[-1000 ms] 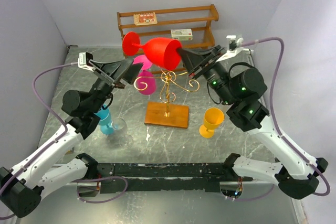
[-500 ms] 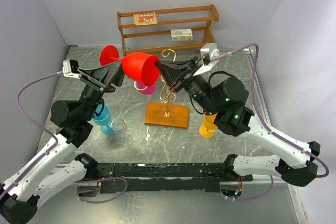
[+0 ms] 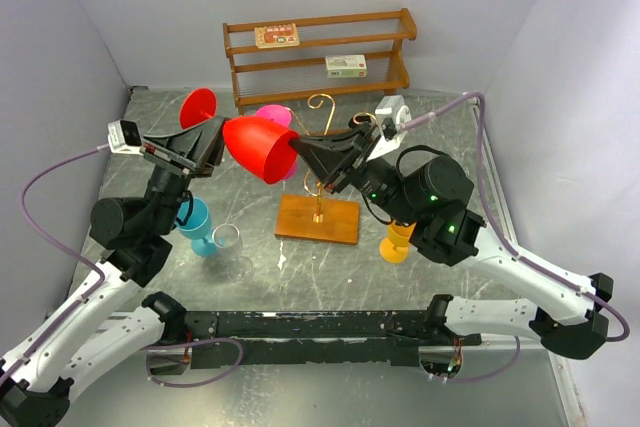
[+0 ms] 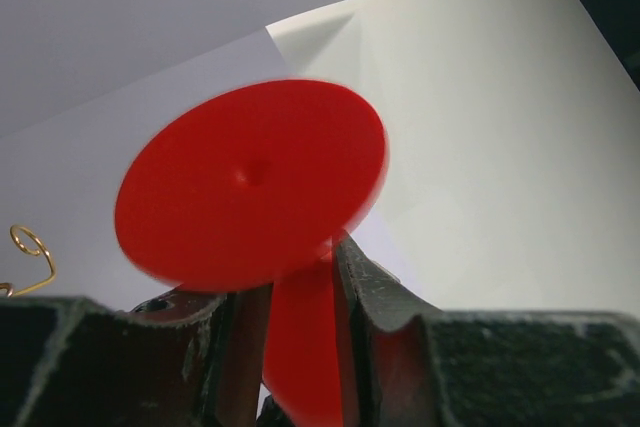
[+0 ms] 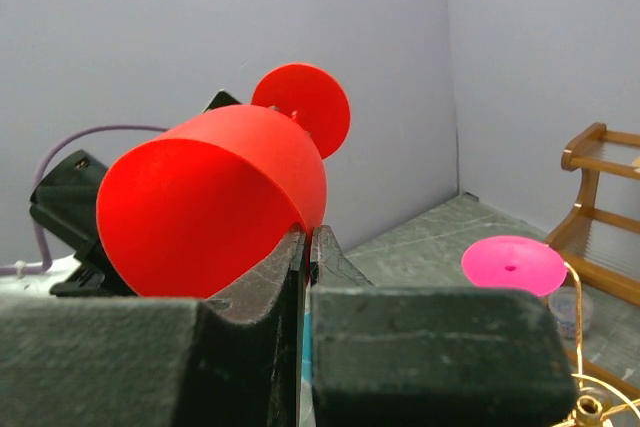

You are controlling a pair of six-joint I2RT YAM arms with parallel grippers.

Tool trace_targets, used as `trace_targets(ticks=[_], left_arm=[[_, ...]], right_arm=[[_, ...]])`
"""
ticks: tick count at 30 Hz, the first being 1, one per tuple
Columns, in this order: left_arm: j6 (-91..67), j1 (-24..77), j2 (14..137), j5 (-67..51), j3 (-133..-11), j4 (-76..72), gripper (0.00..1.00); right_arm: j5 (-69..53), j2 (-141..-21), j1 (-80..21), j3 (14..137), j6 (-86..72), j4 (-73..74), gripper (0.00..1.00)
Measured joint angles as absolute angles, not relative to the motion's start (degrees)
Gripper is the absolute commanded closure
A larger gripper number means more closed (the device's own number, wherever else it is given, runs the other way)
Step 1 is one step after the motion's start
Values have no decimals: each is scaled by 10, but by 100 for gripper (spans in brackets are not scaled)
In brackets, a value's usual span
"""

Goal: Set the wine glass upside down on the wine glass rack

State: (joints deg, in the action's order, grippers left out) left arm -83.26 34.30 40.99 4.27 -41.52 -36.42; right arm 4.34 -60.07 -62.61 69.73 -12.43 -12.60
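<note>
The red wine glass (image 3: 258,147) hangs on its side in the air, left of the gold wire wine glass rack (image 3: 320,162), with its foot (image 3: 198,107) pointing back left. My right gripper (image 3: 300,152) is shut on the bowl's rim (image 5: 210,207), the thin wall pinched between its fingers (image 5: 308,237). From the left, my left gripper (image 3: 213,137) is closing around the stem (image 4: 300,337) near the bowl. A pink glass (image 3: 272,115) hangs upside down on the rack, its foot (image 5: 513,265) facing up.
A brown wooden shelf (image 3: 320,47) holding small boxes stands against the back wall. A teal glass (image 3: 195,222) and a clear glass (image 3: 230,242) stand at the left, a yellow glass (image 3: 400,237) at the right. The rack's wooden base (image 3: 317,219) sits mid-table.
My right arm has carried the red glass leftward and lower, away from the shelf. My left gripper followed at the stem and closed in on it from wide open.
</note>
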Motion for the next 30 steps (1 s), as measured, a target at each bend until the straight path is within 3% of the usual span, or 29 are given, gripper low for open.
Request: trace_targets(ticks=[8, 14, 20, 25, 30], left_arm=[[-835, 343, 426, 43, -415, -366, 65], [-847, 343, 425, 43, -415, -382, 92], [-842, 343, 423, 42, -415, -387, 93], [-822, 345, 419, 39, -415, -378, 93], [-778, 345, 407, 42, -416, -346, 93]], right_arm=[[30, -582, -626, 680, -140, -114, 100], [30, -575, -625, 672, -146, -99, 100], [32, -571, -624, 668, -156, -80, 99], [37, -564, -625, 668, -168, -52, 70], [48, -542, -628, 668, -179, -12, 56]])
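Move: Ahead of the right hand stands the rack, about 12 cm out, level sideways and some 30 cm down to its middle; from the left hand it is 9 cm ahead and 15 cm right. The red wine glass, pinched at its rim by the right hand, has its middle about 9 cm left of and 1 cm ahead of that hand, and some 4 cm right of and 3 cm behind the left hand. The hung pink glass is 4 cm beyond the rack and 9 cm to its left. Closing around the red glass's stem, the left fingers take hold of it while the hand stays nearly in place, easing forward and back by a centimetre. The right hand, still pinching the rim, sinks about 4 cm and tips its fingers down some 10 degrees, then opens, lets go of the rim and backs off slightly to the right. ##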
